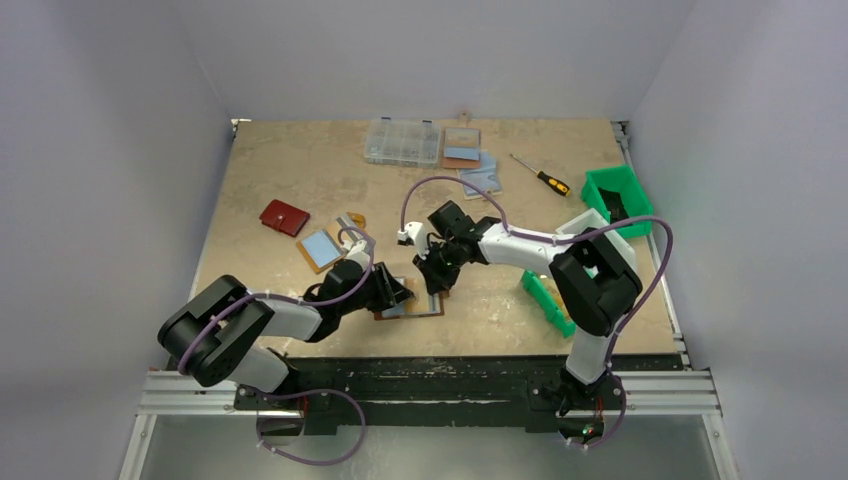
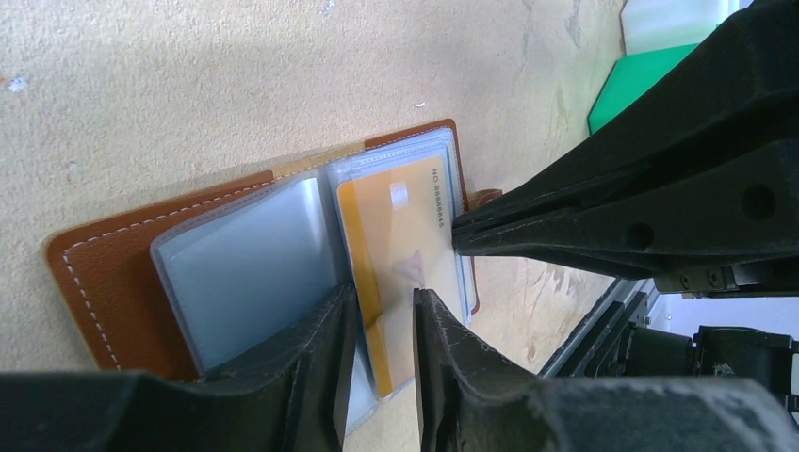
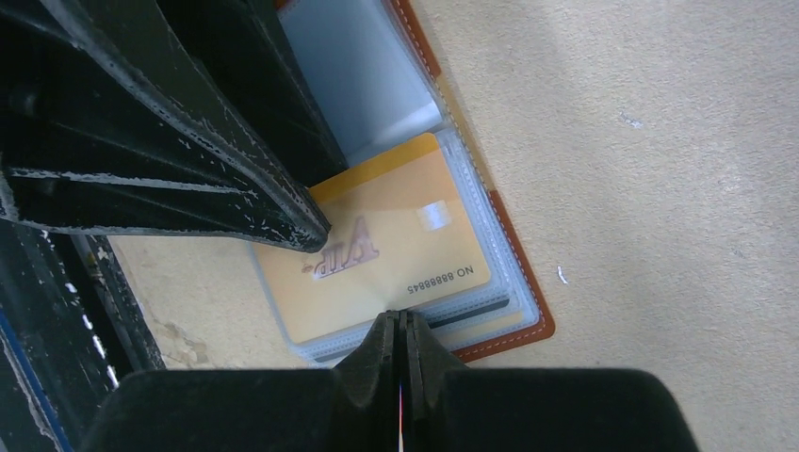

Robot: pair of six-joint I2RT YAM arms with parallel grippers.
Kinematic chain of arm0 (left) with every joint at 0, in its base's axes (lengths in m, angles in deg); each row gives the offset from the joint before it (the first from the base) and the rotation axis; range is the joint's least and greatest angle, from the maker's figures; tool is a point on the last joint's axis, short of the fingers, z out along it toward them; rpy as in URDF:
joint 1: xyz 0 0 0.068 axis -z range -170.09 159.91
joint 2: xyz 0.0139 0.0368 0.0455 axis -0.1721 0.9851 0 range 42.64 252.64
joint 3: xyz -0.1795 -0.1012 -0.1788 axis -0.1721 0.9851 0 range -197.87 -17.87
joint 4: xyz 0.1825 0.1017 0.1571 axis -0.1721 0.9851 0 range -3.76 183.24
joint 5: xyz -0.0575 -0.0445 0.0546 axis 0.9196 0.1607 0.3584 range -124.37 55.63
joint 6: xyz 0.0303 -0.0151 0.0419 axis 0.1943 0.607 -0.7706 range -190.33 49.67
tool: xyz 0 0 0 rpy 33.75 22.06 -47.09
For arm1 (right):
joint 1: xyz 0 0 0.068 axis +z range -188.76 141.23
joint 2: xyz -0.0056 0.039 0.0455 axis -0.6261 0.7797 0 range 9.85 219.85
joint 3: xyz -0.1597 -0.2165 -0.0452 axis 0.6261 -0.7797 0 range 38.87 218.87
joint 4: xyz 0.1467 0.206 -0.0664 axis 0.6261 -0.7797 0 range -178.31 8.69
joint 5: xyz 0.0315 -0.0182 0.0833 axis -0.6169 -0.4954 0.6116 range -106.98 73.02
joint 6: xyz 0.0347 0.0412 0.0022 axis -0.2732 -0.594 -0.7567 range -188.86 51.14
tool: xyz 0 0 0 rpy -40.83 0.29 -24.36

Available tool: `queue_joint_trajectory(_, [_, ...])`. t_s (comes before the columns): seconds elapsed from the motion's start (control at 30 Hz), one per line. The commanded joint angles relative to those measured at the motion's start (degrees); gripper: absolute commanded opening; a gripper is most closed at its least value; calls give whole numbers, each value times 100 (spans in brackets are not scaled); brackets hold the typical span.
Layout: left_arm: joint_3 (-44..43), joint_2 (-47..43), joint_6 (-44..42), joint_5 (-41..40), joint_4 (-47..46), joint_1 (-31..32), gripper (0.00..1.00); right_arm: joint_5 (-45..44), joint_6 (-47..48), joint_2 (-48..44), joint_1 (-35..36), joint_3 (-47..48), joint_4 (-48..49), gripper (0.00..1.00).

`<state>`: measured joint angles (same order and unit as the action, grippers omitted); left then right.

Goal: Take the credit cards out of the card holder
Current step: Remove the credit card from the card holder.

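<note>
The brown leather card holder [image 1: 428,306] lies open near the table's front middle, its clear sleeves [image 2: 254,264] fanned out. A gold-orange credit card [image 2: 405,221] sits in the top sleeve of the right-hand page, and darker card edges show in the sleeves beneath [image 3: 471,311]. My left gripper [image 2: 384,306] is open by a narrow gap. It straddles the gold card's near edge, with one fingertip [image 3: 311,235] on the card face. My right gripper [image 3: 400,318] is shut, its tip touching the opposite edge of the gold card [image 3: 396,250] and sleeve stack.
A dark red wallet [image 1: 284,217] and a brown holder with a light blue card [image 1: 322,249] lie to the left. At the back are a clear parts box [image 1: 402,142], another holder [image 1: 461,147] and a screwdriver [image 1: 541,176]. Green bins [image 1: 617,197] stand at the right.
</note>
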<state>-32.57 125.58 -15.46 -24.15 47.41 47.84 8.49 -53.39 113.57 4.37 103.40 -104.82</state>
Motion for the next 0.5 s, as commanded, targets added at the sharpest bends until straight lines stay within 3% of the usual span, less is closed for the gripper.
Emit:
queue_joint_trajectory(0.0, [-104,74,-35,77,-213,14,29,304,-366,264,118,128,224,0])
queue_joint_trajectory(0.2, [-36,74,23,12,-207,14,16,396,-121,95,-35,270,-18,0])
queue_joint_trajectory(0.3, [17,76,63,-40,-236,13,0,574,73,-23,-113,278,-113,0])
queue_joint_trajectory(0.47, [78,74,147,-56,-288,14,0,965,130,-85,-174,296,-189,0])
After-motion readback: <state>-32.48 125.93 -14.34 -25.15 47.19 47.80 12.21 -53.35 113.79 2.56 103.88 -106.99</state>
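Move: The yellow credit card lies in the holder's right page, its middle about 3 cm to the right of the left hand, level fore and aft and 1 cm lower; its inner edge is already between the open left fingers. The holder's left page lies some 4 cm to that hand's left, and a second open holder about 16 cm left and 12 cm ahead. From the right hand, the card's middle is about 3 cm left and 1 cm back, slightly below. Almost in place, the left hand shuts its fingers from about a third open, pinching the card's inner edge by the fold as it dips and recovers less than half a centimetre. The right hand, fingers still shut at the card's outer edge, eases back to its right by roughly 0.5 cm and tilts about 5 degrees. ##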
